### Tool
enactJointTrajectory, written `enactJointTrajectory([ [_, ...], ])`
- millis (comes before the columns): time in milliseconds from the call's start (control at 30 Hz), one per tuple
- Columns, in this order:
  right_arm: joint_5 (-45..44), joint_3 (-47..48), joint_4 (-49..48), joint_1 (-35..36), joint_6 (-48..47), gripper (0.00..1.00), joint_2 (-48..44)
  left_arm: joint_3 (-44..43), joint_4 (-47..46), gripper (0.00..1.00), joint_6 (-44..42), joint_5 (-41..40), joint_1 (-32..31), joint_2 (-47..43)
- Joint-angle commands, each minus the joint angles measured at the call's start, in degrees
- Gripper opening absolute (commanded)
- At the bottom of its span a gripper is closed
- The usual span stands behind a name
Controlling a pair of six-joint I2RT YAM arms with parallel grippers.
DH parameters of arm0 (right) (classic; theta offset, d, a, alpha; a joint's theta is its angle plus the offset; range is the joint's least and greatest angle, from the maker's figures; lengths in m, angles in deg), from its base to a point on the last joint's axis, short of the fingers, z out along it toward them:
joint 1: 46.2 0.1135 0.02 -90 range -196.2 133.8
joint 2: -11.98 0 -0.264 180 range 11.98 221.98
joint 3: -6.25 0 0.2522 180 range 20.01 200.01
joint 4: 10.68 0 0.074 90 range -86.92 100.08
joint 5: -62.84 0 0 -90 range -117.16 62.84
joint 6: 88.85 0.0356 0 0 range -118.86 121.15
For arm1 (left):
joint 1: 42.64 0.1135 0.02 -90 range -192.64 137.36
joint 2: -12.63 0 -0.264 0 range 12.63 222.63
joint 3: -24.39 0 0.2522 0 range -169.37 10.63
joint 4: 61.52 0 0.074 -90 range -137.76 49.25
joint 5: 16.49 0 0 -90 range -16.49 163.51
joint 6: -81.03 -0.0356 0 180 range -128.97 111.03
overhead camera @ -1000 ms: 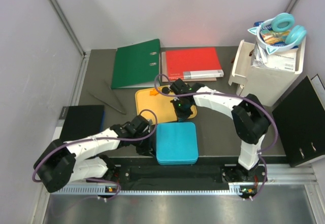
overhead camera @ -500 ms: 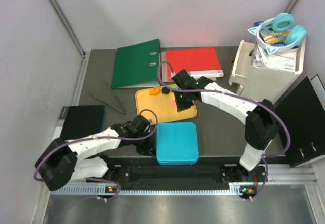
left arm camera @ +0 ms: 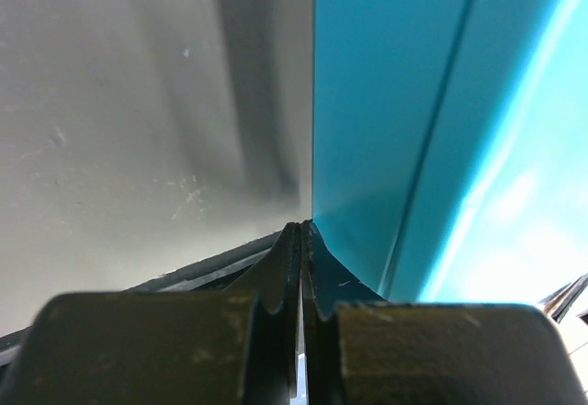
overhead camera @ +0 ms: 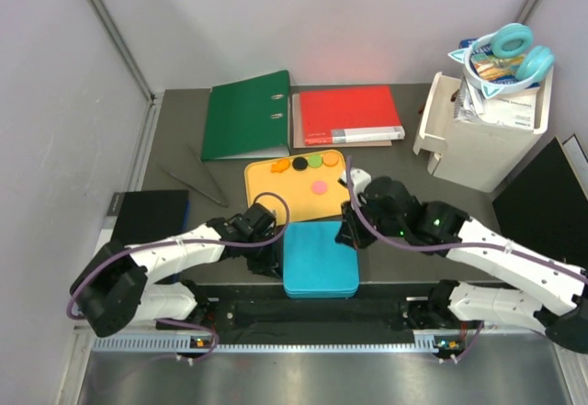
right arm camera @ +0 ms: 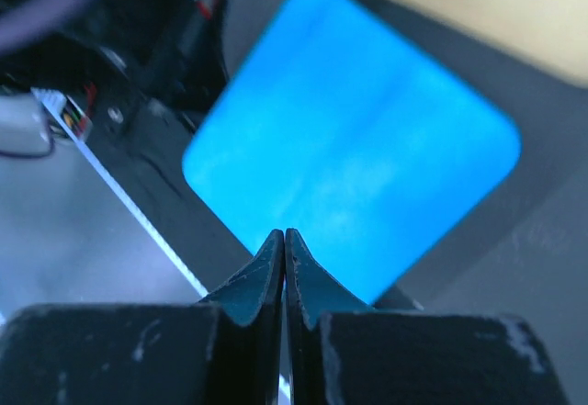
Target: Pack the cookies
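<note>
Several cookies lie on a yellow board (overhead camera: 276, 194): an orange one (overhead camera: 276, 167), a black one (overhead camera: 299, 163), a green one (overhead camera: 315, 161), another orange one (overhead camera: 331, 159) and a pink one (overhead camera: 319, 185). A closed teal box (overhead camera: 320, 258) sits in front of the board. My left gripper (overhead camera: 273, 263) is shut and empty, pressed against the box's left side; its wrist view shows the fingertips (left arm camera: 303, 230) against the teal wall (left arm camera: 413, 102). My right gripper (overhead camera: 347, 230) is shut and empty above the box's far right corner; the right wrist view looks down on the lid (right arm camera: 358, 157) past the gripper (right arm camera: 284, 235).
A green binder (overhead camera: 246, 114) and a red book (overhead camera: 347, 114) lie at the back. A white rack (overhead camera: 482, 139) with teal headphones (overhead camera: 514, 47) stands at the back right. A black binder (overhead camera: 542, 221) is at the right. A black pad (overhead camera: 147, 221) and grey strips (overhead camera: 207, 183) are at the left.
My right arm has pulled back from over the yellow board to the teal box's far right corner, uncovering the cookies. My left gripper stays at the box's left side.
</note>
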Motion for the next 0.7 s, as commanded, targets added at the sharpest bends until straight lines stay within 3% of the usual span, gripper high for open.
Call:
enactJointTrajectory([
  [0, 3.2, -12.2, -6.0, 1.0, 7.4, 0.00, -6.6, -2.4, 0.7, 0.01, -1.0, -1.2, 0.2, 1.8],
  [267, 6.4, -19.1, -16.5, 1.0, 13.0, 0.00, -6.2, -3.6, 1.4, 0.01, -1.9, -1.5, 0.2, 4.0],
  [667, 11.8, -27.1, -20.8, 1.0, 16.2, 0.00, 4.8, -3.6, 2.7, 0.01, -2.2, -2.1, 0.3, 2.9],
])
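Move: The blue lid on the cookie box lies under the right hand, its middle about 13 cm below, 2 cm back and 4 cm to the left. The yellow tray's middle is roughly 15 cm ahead, 8 cm left and 19 cm below that hand, with the pink cookie 4 cm to the right of it. From the left hand, low beside the box's left wall, the lid's middle is about 10 cm right, 4 cm ahead and 4 cm higher. The right hand drops about 13 cm and draws some 5 cm back, shut fingers tipping down onto the lid. ##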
